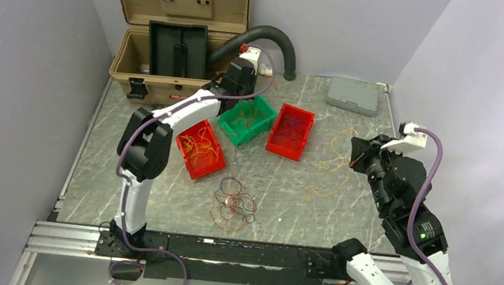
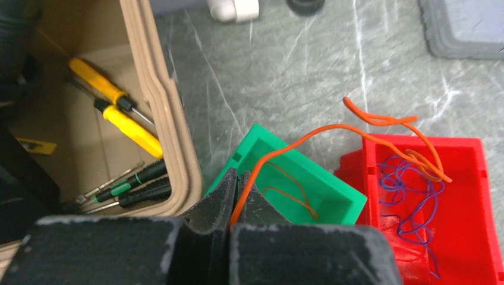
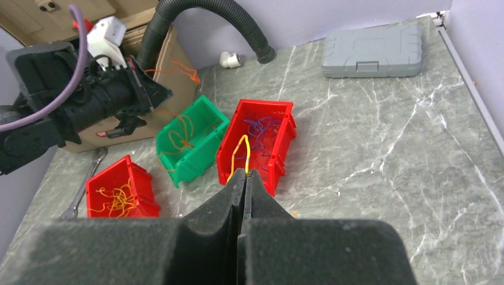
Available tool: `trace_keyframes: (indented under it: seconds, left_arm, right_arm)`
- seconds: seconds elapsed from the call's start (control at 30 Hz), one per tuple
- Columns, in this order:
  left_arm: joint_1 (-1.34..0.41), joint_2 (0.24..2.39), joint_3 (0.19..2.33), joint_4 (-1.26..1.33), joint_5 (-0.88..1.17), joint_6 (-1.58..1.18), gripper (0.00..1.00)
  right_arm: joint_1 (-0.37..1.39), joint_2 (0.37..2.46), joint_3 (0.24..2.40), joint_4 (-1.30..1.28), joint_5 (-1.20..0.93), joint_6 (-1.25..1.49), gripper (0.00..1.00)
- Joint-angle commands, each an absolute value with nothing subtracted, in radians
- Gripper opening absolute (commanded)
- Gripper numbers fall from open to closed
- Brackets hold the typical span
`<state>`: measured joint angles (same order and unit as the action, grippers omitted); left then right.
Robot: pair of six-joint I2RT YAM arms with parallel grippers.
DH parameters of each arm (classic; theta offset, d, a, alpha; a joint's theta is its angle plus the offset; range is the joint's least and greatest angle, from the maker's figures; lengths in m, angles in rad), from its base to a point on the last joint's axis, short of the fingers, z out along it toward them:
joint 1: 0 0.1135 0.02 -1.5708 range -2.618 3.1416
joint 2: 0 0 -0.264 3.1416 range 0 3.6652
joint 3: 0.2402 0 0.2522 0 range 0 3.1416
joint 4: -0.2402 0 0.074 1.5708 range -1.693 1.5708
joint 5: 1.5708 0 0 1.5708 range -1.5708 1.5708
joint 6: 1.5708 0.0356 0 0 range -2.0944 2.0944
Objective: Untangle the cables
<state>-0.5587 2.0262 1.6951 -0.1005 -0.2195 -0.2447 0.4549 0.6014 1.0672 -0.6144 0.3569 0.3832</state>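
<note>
The tangle of cables (image 1: 233, 203), red, orange and dark loops, lies on the table between the arms. My left gripper (image 2: 241, 178) is shut on one orange cable (image 2: 333, 127), which arcs over the green bin (image 2: 285, 178) toward the red bin (image 2: 475, 178) that holds purple strands (image 2: 410, 196). In the top view the left gripper (image 1: 240, 80) hangs above the green bin (image 1: 247, 119). My right gripper (image 3: 245, 175) is shut on a thin yellow cable (image 3: 241, 151). Seen from above, the right gripper (image 1: 354, 154) stands at the right with that strand (image 1: 336, 152) dangling beside it.
A second red bin (image 1: 200, 149) holds yellow-orange strands. An open tan toolbox (image 1: 175, 40) with screwdrivers (image 2: 116, 110) stands at the back left, a black corrugated hose (image 1: 268, 40) beside it. A grey case (image 1: 355, 95) lies back right. An orange strand (image 1: 319, 192) lies in the green bin.
</note>
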Motion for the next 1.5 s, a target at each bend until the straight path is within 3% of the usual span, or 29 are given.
trace_keyframes:
  seconds: [0.0,0.13,0.27,0.6,0.73,0.83,0.93,1.17,1.33,1.47]
  left_arm:
    - [-0.555,2.080,1.773,-0.154,-0.212,-0.287,0.00]
    - [-0.554,2.115,1.819,-0.240,-0.242,-0.300,0.01]
    - [-0.555,2.052,1.730,-0.234,-0.218,-0.305,0.06]
    - [-0.556,2.059,1.665,-0.384,-0.300,-0.274,0.00]
    - [-0.557,2.106,1.737,-0.448,-0.230,-0.245,0.14]
    - [-0.556,2.110,1.778,-0.485,-0.232,-0.231,0.35]
    - [-0.559,2.056,1.757,-0.450,-0.204,-0.205,0.48]
    - [-0.575,1.919,1.754,-0.461,-0.122,-0.198,0.63]
    - [-0.574,1.710,1.582,-0.409,-0.034,-0.222,0.71]
    - [-0.575,1.507,1.400,-0.364,-0.003,-0.268,0.81]
  right_arm:
    - [0.458,0.620,1.041,-0.549,0.337,0.368,0.00]
    - [0.459,0.625,1.032,-0.543,0.335,0.373,0.00]
    - [0.458,0.625,1.032,-0.545,0.347,0.374,0.00]
    - [0.457,0.636,1.038,-0.544,0.326,0.406,0.00]
    - [0.458,0.652,1.043,-0.544,0.313,0.417,0.00]
    - [0.457,0.668,1.055,-0.556,0.310,0.426,0.00]
    - [0.459,0.689,1.056,-0.570,0.291,0.432,0.00]
    - [0.458,0.813,1.070,-0.598,0.117,0.429,0.00]
    - [0.461,0.900,1.097,-0.553,-0.099,0.448,0.00]
    - [0.497,0.959,1.162,-0.509,-0.157,0.472,0.00]
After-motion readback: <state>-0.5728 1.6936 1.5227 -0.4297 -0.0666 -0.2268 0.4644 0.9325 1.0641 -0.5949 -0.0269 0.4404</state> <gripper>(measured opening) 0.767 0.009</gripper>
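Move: The green box that the left hand's orange cable is bound for sits almost under that hand, about 3 cm back, 2 cm right and 15 cm below. The red box with purple cable stands some 14 cm right of the green one and 2 cm nearer; the red box with yellow cable stands 13 cm left of it and 13 cm nearer. From the right hand, still holding a yellow cable, this yellow-cable box lies about 39 cm left, 12 cm ahead and 32 cm lower. The orange cable is lowered towards the green box: the left hand sinks about 10 cm while drawing back some 5, fingers tipping down roughly 20 degrees, then opens wide, lets go, and climbs away upwards and back. Still pinching the yellow cable, the right hand barely shifts at first, then swings left and down, tipping down and turning counter-clockwise, towards the yellow-cable box. ##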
